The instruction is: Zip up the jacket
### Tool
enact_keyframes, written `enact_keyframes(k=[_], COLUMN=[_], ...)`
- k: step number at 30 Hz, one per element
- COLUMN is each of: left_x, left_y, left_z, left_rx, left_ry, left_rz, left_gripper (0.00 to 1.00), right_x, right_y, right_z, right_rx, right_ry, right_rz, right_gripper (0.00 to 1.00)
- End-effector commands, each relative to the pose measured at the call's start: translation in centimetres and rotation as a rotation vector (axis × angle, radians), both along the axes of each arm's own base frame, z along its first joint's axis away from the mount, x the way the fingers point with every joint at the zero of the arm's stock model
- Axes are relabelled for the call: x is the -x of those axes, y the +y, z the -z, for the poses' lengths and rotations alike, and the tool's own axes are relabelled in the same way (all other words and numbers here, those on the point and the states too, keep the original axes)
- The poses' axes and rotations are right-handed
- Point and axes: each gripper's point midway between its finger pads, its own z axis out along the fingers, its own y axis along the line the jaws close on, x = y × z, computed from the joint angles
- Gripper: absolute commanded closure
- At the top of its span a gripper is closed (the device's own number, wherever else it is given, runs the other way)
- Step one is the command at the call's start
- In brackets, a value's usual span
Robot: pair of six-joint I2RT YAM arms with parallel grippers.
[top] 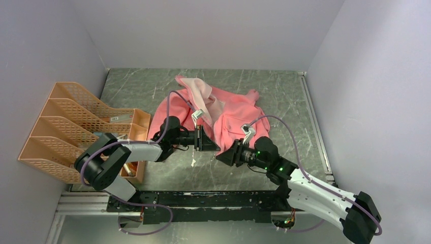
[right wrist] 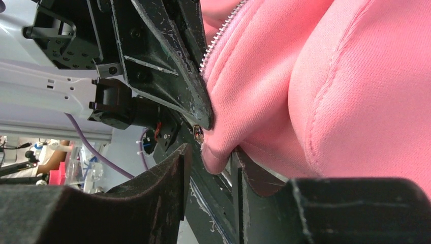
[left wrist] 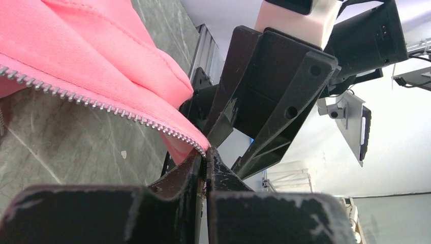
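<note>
The salmon-pink jacket (top: 231,114) lies crumpled on the dark table, its paler lining turned out at the top. My left gripper (top: 212,142) reaches in from the left to the jacket's near hem. In the left wrist view it (left wrist: 206,155) is shut on the bottom end of the metal zipper (left wrist: 101,104) edge. My right gripper (top: 223,154) faces it from the right, close by. In the right wrist view its jaws (right wrist: 211,157) stand open, and a pink hem corner (right wrist: 216,150) hangs into the gap, resting against one finger (right wrist: 249,173) without being pinched.
An orange mesh file rack (top: 76,127) stands at the table's left side, beside the left arm. White walls close in the back and both sides. A metal rail (top: 213,201) runs along the near edge. A small white scrap (top: 193,162) lies in front of the grippers.
</note>
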Motion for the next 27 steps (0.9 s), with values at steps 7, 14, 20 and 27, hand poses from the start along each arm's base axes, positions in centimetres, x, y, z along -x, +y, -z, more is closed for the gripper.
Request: enact_keyframes(k=[7,14,20,27], left_x=[0.7,0.8,0.9,-1.3], left_y=[-0.9,-1.0,-1.0,-0.6], left_z=[-1.5,-1.4,-1.7,-1.6], left_rx=[0.042,0.045,0.051,-0.052], left_ry=[-0.079,-0.08,-0.088,-0.142], left_rz=[0.06,0.061,0.067,-0.064], left_gripper=[0.92,0.92,0.92,0.5], right_x=[0.0,0.1,0.2,-0.8], right_y=[0.5,0.4,0.4,-0.6], right_z=[-2.1,-2.3,-2.2,-2.5], right_rx=[-0.084,-0.097,-0.111,-0.056], right_ry=[-0.038,-0.043,-0.035,-0.081], right_rz=[-0.013,-0.006,-0.012,0.054], right_gripper=[0.67,0.85,1.0,1.0])
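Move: The jacket's lower front corner sits in the gap between the right hand's open fingers, about 1 cm to the left of that hand's point and level with it. The left hand still pinches its zipper edge, the corner lying about 1 cm to that hand's right, 1 cm back and 1 cm below. The zipper pull hangs about 2 cm left and 1 cm back of the right hand's point; the pocket flap lies some 13 cm ahead, 8 cm right and 8 cm lower. Barely travelling, the right hand eases up by about half a centimetre and shuts its half-open fingers, pinching the jacket's lower corner beside the zipper. The left hand keeps its pinch on the zipper edge, drifting about half a centimetre to its right, and only once the right is shut does it open its fingers nearly halfway and let go. ##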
